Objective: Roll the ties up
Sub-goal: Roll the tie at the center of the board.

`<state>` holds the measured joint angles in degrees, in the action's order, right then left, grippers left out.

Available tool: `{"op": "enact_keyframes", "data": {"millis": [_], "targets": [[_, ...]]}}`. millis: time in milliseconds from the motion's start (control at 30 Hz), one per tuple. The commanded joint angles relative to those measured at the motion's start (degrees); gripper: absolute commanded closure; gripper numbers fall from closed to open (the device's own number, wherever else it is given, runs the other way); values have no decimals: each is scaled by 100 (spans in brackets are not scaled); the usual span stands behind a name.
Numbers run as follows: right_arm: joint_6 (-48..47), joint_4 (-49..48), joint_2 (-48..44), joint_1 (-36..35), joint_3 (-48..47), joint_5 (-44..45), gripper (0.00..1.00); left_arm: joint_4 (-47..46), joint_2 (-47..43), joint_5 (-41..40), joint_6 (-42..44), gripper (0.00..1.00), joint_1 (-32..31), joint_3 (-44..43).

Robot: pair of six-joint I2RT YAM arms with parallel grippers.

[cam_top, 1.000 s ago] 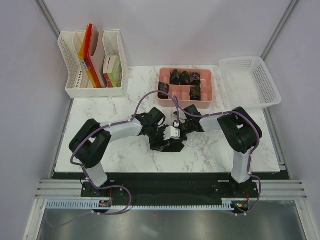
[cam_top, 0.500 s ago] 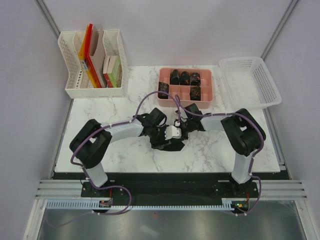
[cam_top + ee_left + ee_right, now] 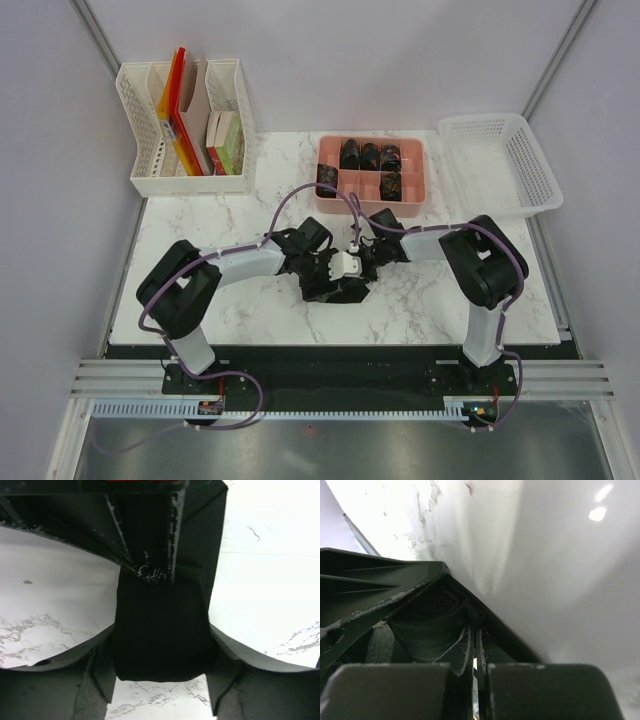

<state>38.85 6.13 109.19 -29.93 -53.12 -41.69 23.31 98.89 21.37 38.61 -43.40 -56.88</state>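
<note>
A blackish tie (image 3: 338, 291) lies bunched in the middle of the table, where both grippers meet. Its rolled part is a dark coil (image 3: 162, 625) sitting between the fingers (image 3: 102, 680) of my left gripper (image 3: 162, 667), which touch it on both sides. My right gripper (image 3: 476, 630) comes in from the opposite side. It is shut on the tie's fabric at the coil's (image 3: 427, 625) outer edge. From above, the left gripper (image 3: 325, 272) and right gripper (image 3: 362, 262) face each other over the tie, hiding most of the coil.
Behind the grippers stands a pink tray (image 3: 372, 200) holding several rolled ties (image 3: 368, 155). An empty white basket (image 3: 500, 165) sits at the back right. A white file organizer (image 3: 185, 130) with folders and books is at the back left.
Both grippers stay at the coil in the same spot. The right arm's forearm has shifted slightly left; nothing was let go.
</note>
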Motion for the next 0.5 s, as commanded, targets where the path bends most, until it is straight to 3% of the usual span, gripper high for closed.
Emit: {"op": "enact_keyframes", "data": {"millis": [0,33,100,233,467], "targets": [[-554,336,585,-13,-128,662,100,60,-343,121,-205,25,42,282],[-580,336,612,-13,-163,723,100,-10,-466,201,-240,22,68,326],[-738,328,726,-21,-207,829,100,-107,-826,306,-310,1,156,432],[-888,117,832,-21,-356,917,100,-230,-1433,570,-319,0,428,547],[-1064,-217,850,-21,-515,847,100,-99,-2005,833,-1547,0,1280,91]]}}
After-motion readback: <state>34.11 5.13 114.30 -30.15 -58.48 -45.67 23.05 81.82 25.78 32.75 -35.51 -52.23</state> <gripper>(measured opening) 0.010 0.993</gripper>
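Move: The tie's roll sits between the left hand's pads, practically at its hand point, and about 4 cm to the left and 2 cm back of the right hand, whose shut fingers pinch the tie beside it. From the left hand, the tie's flat tail lies some 7 cm to the right, level with it; the pink box's middle is roughly 23 cm ahead and 10 cm right. Left hand opens wide off the roll, then rises about 8 cm; right hand, still pinching, eases 2 cm left-forward. ##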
